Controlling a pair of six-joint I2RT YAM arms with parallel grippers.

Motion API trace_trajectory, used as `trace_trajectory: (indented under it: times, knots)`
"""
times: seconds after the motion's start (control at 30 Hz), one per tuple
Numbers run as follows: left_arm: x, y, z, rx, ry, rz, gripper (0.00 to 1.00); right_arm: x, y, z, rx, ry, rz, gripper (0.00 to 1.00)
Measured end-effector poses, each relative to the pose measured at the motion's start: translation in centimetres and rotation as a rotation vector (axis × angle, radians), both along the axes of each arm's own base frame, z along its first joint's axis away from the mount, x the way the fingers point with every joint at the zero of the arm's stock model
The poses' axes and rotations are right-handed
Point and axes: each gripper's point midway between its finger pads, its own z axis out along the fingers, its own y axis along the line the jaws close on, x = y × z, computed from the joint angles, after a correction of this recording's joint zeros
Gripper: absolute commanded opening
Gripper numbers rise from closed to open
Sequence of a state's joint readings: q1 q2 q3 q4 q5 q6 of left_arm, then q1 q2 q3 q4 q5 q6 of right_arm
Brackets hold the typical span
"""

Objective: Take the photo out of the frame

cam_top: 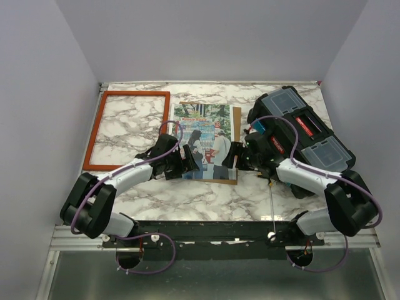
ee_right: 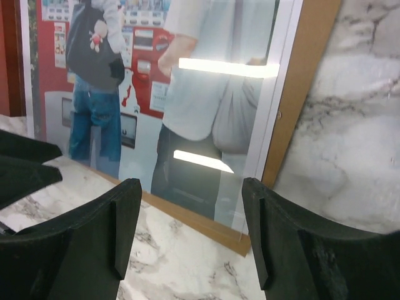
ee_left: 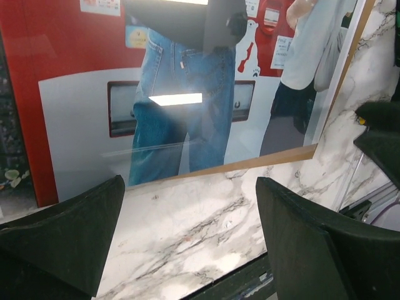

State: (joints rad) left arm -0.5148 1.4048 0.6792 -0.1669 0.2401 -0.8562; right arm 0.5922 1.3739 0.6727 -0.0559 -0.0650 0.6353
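Observation:
The empty orange-red frame point(cam_top: 137, 94) lies flat at the table's far left, with marble showing through it. The photo point(cam_top: 203, 131), a street scene with people and red vending machines, lies mid-table on a brown board point(cam_top: 237, 128) under a glossy clear sheet. My left gripper point(cam_top: 186, 164) hovers open over the photo's near left corner, and the photo point(ee_left: 187, 94) and board edge point(ee_left: 250, 164) lie just beyond its fingertips point(ee_left: 312, 244). My right gripper point(cam_top: 236, 154) stands open at the near right corner point(ee_right: 275, 231) of the board point(ee_right: 300, 94). Neither holds anything.
A black toolbox point(cam_top: 300, 131) with clear-lidded compartments sits at the back right, close behind my right arm. Bare marble table point(cam_top: 187, 197) stretches to the near edge. Grey walls close in the left, right and back sides. The two grippers face each other closely.

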Motion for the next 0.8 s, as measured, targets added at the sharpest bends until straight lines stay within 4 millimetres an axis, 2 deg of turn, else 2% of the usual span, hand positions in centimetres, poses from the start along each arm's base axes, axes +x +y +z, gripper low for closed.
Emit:
trace_trajectory:
  times: [0.13,0.27,0.37,0.47,0.63,0.8]
  knots:
    - [0.0,0.0,1.2,-0.001,-0.004,-0.002,0.9,2.5,0.3,0.0,-0.031,-0.017,0.003,0.72]
    - [1.6,-0.6,3.4,-0.021,-0.05,-0.001,0.91,5.1,0.3,-1.3,-0.078,-0.009,-0.004,0.73]
    - [3.0,-0.8,4.2,-0.028,-0.072,0.004,0.89,6.7,0.2,-2.1,-0.123,-0.016,-0.009,0.73]
    - [4.0,-0.3,2.9,-0.007,-0.04,0.026,0.87,8.1,0.4,-2.5,-0.151,-0.027,-0.006,0.73]
    - [3.6,0.7,0.1,0.049,0.046,0.047,0.84,9.4,0.4,-2.8,-0.188,-0.047,-0.002,0.72]
    - [3.5,0.9,-0.5,0.062,0.061,0.058,0.83,9.8,-0.1,-3.0,-0.226,-0.065,-0.003,0.73]
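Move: The photo, with its clear sheet, lies flat. Its middle is about 11 cm ahead of my right hand, 8 cm to the left and 6 cm below. The brown backboard under it is centred about 2 cm farther right, at the same reach. The yellow screwdriver is 14 cm right and 5 cm back, and the toolbox 26 cm right and 8 cm ahead. From my left hand the photo's middle is about 14 cm ahead, 3 cm right and 4 cm down. I send my right hand about 10 cm forward over the photo, just inside its right edge, sinking some 3 cm while the fingers tilt to point more steeply down, still open. My left hand hops forward over the near edge: up and forward about 4 cm, then back down to its old height over the photo, fingers staying wide. Contact can't be made out for either. ##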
